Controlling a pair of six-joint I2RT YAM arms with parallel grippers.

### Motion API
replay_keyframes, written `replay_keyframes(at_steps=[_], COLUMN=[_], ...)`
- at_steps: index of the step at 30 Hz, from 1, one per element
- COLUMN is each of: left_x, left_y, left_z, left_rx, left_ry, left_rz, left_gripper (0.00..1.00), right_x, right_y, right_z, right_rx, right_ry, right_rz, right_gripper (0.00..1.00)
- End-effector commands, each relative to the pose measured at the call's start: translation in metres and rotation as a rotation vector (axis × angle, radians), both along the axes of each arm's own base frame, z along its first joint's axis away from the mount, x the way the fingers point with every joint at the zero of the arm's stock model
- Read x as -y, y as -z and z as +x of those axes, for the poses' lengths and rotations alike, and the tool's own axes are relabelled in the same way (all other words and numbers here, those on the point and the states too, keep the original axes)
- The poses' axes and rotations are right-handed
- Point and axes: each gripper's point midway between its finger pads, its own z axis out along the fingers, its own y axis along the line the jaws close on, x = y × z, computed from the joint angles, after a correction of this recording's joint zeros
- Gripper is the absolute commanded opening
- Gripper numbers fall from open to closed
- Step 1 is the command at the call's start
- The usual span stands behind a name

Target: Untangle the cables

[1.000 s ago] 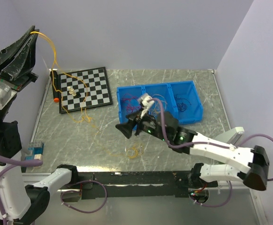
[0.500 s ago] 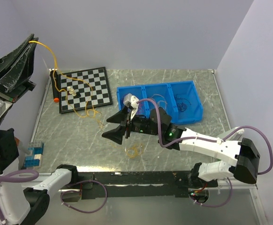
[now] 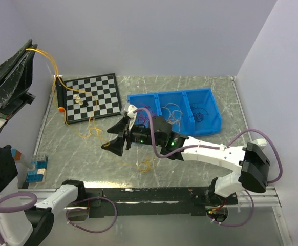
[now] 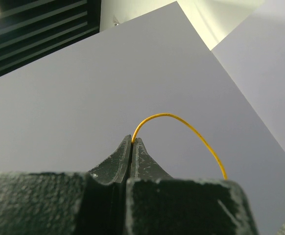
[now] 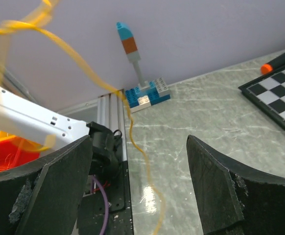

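My left gripper is raised high at the far left, shut on the end of a thin yellow cable. In the left wrist view the cable arcs out of the closed tips of that gripper. It hangs down over the chessboard, trails across the table and ends in a curl. My right gripper is open well above the table's middle. In the right wrist view the yellow strand runs between its spread fingers, touching neither, with the gripper wide. Red and purple cables lie in the blue bin.
A blue three-compartment bin stands at the back right. A chessboard with small pieces lies at the back left, an orange ball at its edge. A toy of blue blocks stands at the near left, also in the right wrist view.
My right arm has swung left, away from the blue bin, to straddle the yellow cable, staying open. The left gripper holds the cable slack and has shifted slightly.
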Motion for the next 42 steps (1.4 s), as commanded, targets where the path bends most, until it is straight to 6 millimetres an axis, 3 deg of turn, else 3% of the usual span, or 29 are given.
replay_keyframes(at_steps=[1, 7, 9, 12, 16, 17, 24, 34, 38, 42], left_x=[0.001, 0.001, 0.001, 0.0, -0.003, -0.004, -0.008, -0.019, -0.02, -0.017], left_y=[-0.005, -0.005, -0.005, -0.007, -0.011, -0.012, -0.021, -0.037, -0.038, -0.032], left_z=[-0.011, -0.012, -0.015, -0.018, -0.025, -0.027, -0.035, -0.048, -0.049, -0.04], left_rx=[0.022, 0.025, 0.028, 0.04, 0.068, 0.077, 0.118, 0.21, 0.218, 0.191], left_ry=[0.017, 0.016, 0.017, 0.011, -0.007, -0.012, -0.037, -0.104, -0.109, -0.1], left_rz=[0.001, 0.001, 0.001, 0.001, -0.001, 0.001, -0.006, -0.041, -0.042, -0.026], left_gripper=[0.01, 0.01, 0.01, 0.01, 0.01, 0.01, 0.01, 0.01, 0.01, 0.01], right_x=[-0.014, -0.029, -0.029, -0.028, -0.018, -0.014, 0.003, 0.033, 0.04, 0.047], right_y=[-0.025, -0.013, -0.013, -0.01, 0.013, 0.017, 0.051, 0.118, 0.126, 0.118], right_z=[-0.018, -0.022, -0.02, -0.014, -0.005, -0.004, 0.002, 0.004, 0.003, 0.005], right_rx=[0.061, 0.036, 0.028, 0.009, -0.038, -0.048, -0.113, -0.226, -0.246, -0.231], right_ry=[-0.052, -0.032, -0.014, 0.013, 0.086, 0.096, 0.157, 0.255, 0.267, 0.284], right_rz=[0.07, 0.056, 0.056, 0.031, -0.011, -0.017, -0.061, -0.157, -0.162, -0.165], right_gripper=[0.84, 0.82, 0.75, 0.51, 0.03, 0.0, 0.0, 0.0, 0.0, 0.0])
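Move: The hanging yellow strand to grip lies just off the open right fingers, about 3 cm to their left, 2 cm back and 3 cm below. From the right hand, the loose yellow coil is some 32 cm down, 4 cm ahead and 10 cm right; the blue tray is roughly 28 cm ahead and 24 cm right, down on the table. From the left gripper, high up with the cable's upper part, that strand is about 43 cm below, 6 cm right and 3 cm ahead. Bring the open right gripper a few centimetres back, left and down onto the hanging yellow strand and pinch it between the fingertips. Then pull it down about 13 cm, drawing right and tipping the fingers some 15 degrees downward while they swing clockwise. Keep the left grip on the cable, then ease that hand about 4 cm back and 3 cm up, tilting it upward. ##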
